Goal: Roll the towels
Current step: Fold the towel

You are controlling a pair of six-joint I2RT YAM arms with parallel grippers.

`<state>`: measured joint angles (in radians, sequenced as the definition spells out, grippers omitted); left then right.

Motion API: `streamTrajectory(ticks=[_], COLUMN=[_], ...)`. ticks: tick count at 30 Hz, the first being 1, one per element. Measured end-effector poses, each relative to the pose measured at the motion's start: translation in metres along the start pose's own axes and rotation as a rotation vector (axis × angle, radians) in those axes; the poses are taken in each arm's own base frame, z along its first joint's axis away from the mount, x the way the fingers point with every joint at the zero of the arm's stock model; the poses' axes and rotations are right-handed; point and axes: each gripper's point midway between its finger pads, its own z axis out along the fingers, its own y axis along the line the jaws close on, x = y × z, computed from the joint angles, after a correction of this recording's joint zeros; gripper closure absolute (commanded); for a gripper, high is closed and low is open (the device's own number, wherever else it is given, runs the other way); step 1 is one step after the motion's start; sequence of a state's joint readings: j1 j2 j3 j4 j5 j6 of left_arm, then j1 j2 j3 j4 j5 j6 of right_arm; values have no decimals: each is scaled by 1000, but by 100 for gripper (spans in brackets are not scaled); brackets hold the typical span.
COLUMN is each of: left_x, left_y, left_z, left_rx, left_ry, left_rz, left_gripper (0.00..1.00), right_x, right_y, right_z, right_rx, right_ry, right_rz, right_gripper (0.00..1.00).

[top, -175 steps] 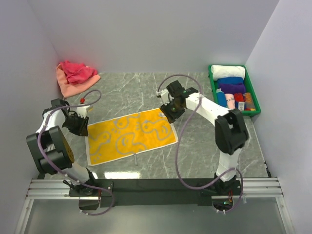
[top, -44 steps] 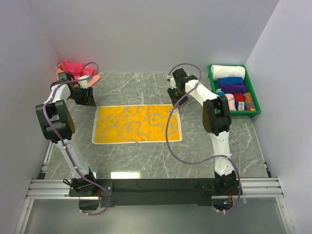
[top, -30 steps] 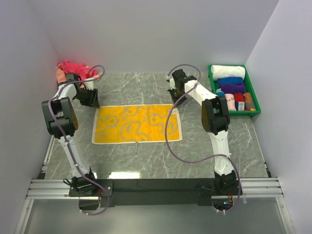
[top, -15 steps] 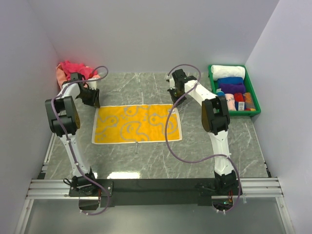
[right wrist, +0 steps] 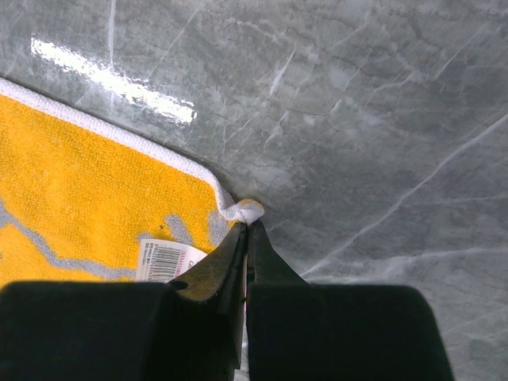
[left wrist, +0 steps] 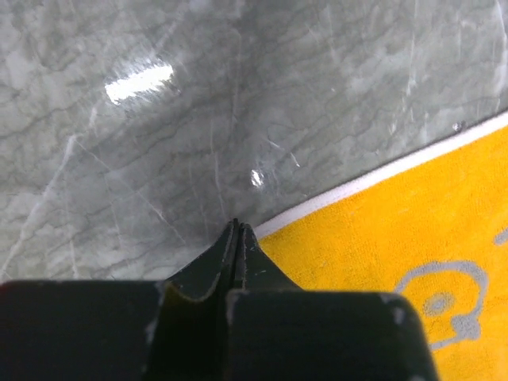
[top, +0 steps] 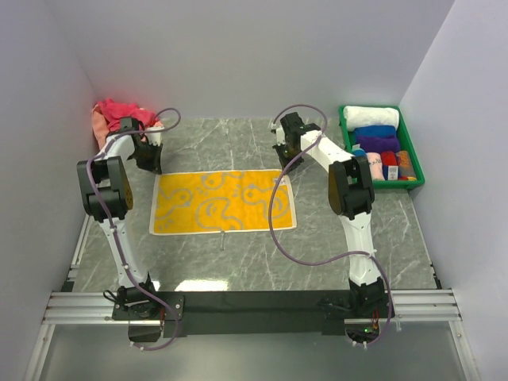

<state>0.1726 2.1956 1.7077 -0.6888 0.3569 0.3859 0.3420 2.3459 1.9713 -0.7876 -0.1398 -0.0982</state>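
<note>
A yellow towel (top: 224, 201) with pale trim and grey squiggles lies flat in the middle of the table. My left gripper (top: 153, 164) is shut at its far left corner. In the left wrist view the white edge of the yellow towel (left wrist: 397, 230) runs in under the closed tips of the left gripper (left wrist: 236, 226). My right gripper (top: 284, 168) is shut on the far right corner. In the right wrist view a small bunch of trim on the yellow towel (right wrist: 246, 210) pokes out past the tips of the right gripper (right wrist: 250, 226).
A crumpled pink towel (top: 121, 109) on a salmon one sits at the back left corner, just behind my left arm. A green tray (top: 346, 133) at the right holds rolled towels, among them white (top: 371, 116), blue (top: 375, 132) and purple (top: 379, 144). Walls close in on three sides.
My left gripper has gone from open to shut at the towel's far left corner. The right gripper has also moved and shut, and the towel has gone from slanted to straight.
</note>
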Motion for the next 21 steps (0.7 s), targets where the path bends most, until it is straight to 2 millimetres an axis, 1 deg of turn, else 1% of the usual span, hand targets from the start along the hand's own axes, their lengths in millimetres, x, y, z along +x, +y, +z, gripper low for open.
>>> streamTrajectory(ticks=[7,9,11,12,13,14,15,18,21], left_x=[-5,-9,-17,-24,-30,-35,-39,-43,-38], left_y=[4,3,3,4,5,5,6,7,7], left_z=[-1,-3,-8,-10,-13,-16,-19,-23,-20], left_rx=[-11,0,10,14,15,14,13,8,3], left_ry=[-11,-22,-45,-63,-79,-92,-100,-108,-92], left_rz=[-13,-17,-19,-19,-19,-15,-12,-17,-22], left_gripper=[100,100,100,97,89,80,65,54,50], right_x=[-2,-3,-3,-4,-5,-7,-9,-17,-18], right_y=[-5,-6,-8,-9,-10,-11,-12,-14,-12], right_z=[-2,-2,-3,-3,-4,-6,-8,-13,-14], right_rx=[5,6,6,5,4,4,3,3,-5], right_ry=[-7,-9,-11,-13,-15,-21,-26,-49,-50], right_rz=[4,5,6,6,6,4,4,-3,-6], right_gripper=[100,100,100,100,100,100,100,100,100])
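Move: The yellow towel's far-left corner lies right at the left hand's shut fingertips, and its far-right corner is pinched at the right hand's fingertips. The heap of pink towels sits some 14 cm ahead and 13 cm left of the left hand. From the right hand, the towel's label lies about 4 cm back and 2 cm left, and the green basket is centred roughly 32 cm right and 8 cm ahead. The towel's far-right corner stays pinched as the right hand draws it about 2 cm up, a little less forward and slightly right. From the far-left corner the left hand, after creeping forward, comes off, rising some 3.5 cm and going forward 2.5 cm, its fingers tipping slightly outward and opening about halfway without the towel. ##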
